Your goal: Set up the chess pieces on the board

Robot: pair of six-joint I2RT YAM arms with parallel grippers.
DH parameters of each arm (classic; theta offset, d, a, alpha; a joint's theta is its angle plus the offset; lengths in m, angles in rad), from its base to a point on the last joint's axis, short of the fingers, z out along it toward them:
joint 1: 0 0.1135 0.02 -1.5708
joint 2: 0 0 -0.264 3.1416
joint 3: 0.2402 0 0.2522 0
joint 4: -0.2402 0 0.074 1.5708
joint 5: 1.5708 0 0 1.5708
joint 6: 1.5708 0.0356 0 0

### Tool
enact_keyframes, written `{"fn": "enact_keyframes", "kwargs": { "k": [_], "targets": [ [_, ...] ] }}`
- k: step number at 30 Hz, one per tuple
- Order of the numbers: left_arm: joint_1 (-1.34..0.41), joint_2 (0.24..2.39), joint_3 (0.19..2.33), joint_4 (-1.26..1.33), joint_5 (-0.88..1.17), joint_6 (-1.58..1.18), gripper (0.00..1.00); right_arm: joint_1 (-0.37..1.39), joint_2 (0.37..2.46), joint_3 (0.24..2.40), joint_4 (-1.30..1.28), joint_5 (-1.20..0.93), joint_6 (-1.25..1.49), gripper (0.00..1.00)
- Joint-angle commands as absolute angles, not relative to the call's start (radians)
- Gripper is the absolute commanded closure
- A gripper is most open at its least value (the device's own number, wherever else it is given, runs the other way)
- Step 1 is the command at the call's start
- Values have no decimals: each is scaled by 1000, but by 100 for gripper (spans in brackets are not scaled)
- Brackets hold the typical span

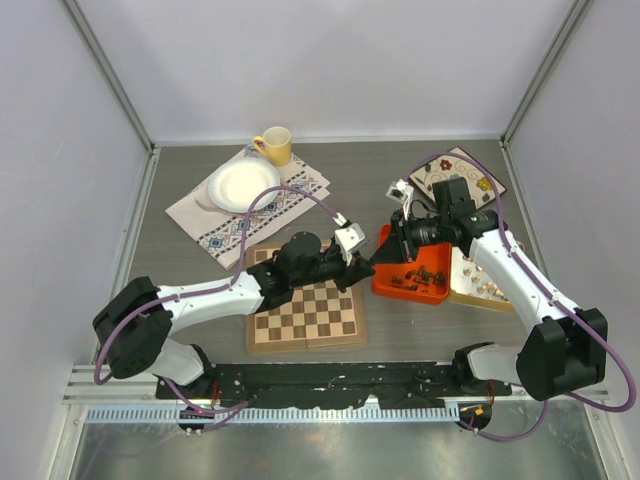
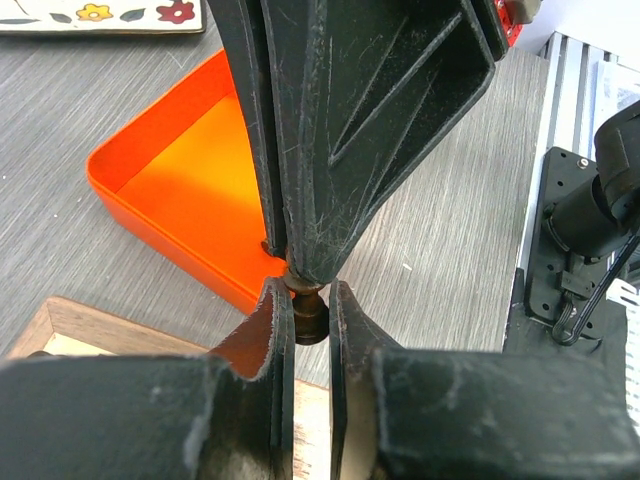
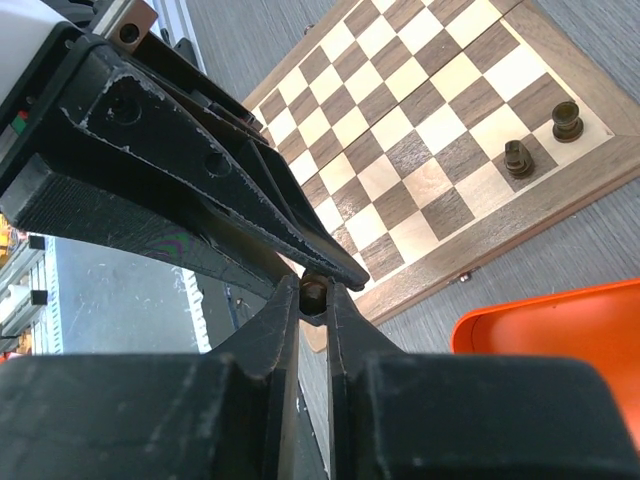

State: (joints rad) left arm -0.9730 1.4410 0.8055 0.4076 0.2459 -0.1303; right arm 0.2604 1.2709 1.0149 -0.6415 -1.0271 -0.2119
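Between the board and the orange tray, my two grippers meet tip to tip on one dark chess piece. My left gripper is shut on the lower part of the piece. My right gripper pinches the same piece from the opposite side, with both pads against it. In the top view the left gripper and right gripper touch above the table, beside the tray. Two dark pieces stand on the board near one corner. More dark pieces lie in the orange tray.
A pale tray of cream pieces sits right of the orange one. A floral plate lies behind them. A white plate and yellow cup rest on a patterned cloth at the back left.
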Motion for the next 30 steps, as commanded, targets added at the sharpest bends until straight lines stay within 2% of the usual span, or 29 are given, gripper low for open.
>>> {"fn": "enact_keyframes", "kwargs": {
  "k": [1,3,4,6,9,15,24,27,30],
  "targets": [
    [-965,1420,847,472,236,-147,77,272,1258,1019,-618,-1065,-215,99],
    [-962,1408,842,474,239,-152,69,272,1255,1020,-612,-1058,-215,99],
    [-962,1404,841,474,241,-155,59,272,1255,1025,-614,-1054,-215,99],
    [-957,1381,833,468,245,-155,51,270,1261,1037,-611,-1037,-219,99],
    [-950,1323,834,401,262,-140,26,272,1273,1061,-614,-996,-233,99],
    [-871,1131,831,164,299,-112,2,279,1308,1088,-615,-914,-287,99],
    [-563,940,861,-241,250,-144,0,422,1312,1097,-592,-736,-414,99],
    [-483,939,874,-351,178,-134,1,483,1316,1098,-569,-678,-457,99],
    [-479,942,856,-439,-45,-104,0,532,1356,1118,-558,-628,-468,99]
  ]
}}
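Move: The dark chess piece is pinched in both grippers, fingertips meeting over the board's right edge. From the right hand, the empty square next in the row lies about 5 cm left, 4 cm ahead and 17 cm below, and the same holds from the left hand. On that edge row, the second piece stands roughly 6 cm ahead and 6 cm left of the right hand, the corner piece some 9 cm ahead and 6 cm left. The orange tray's middle is about 9 cm right, 4 cm ahead. The chess piece passes to the right gripper, which keeps its pinch while the left fingers open wide and come free, the left hand then swinging away about 20 cm left over the board and some 6 cm forward, rising first and sinking again, turning about 30 degrees counter-clockwise. After a pause the right hand lowers the piece some 3 cm and carries it about as far left, in over the board's edge, its fingers tipping further down. ##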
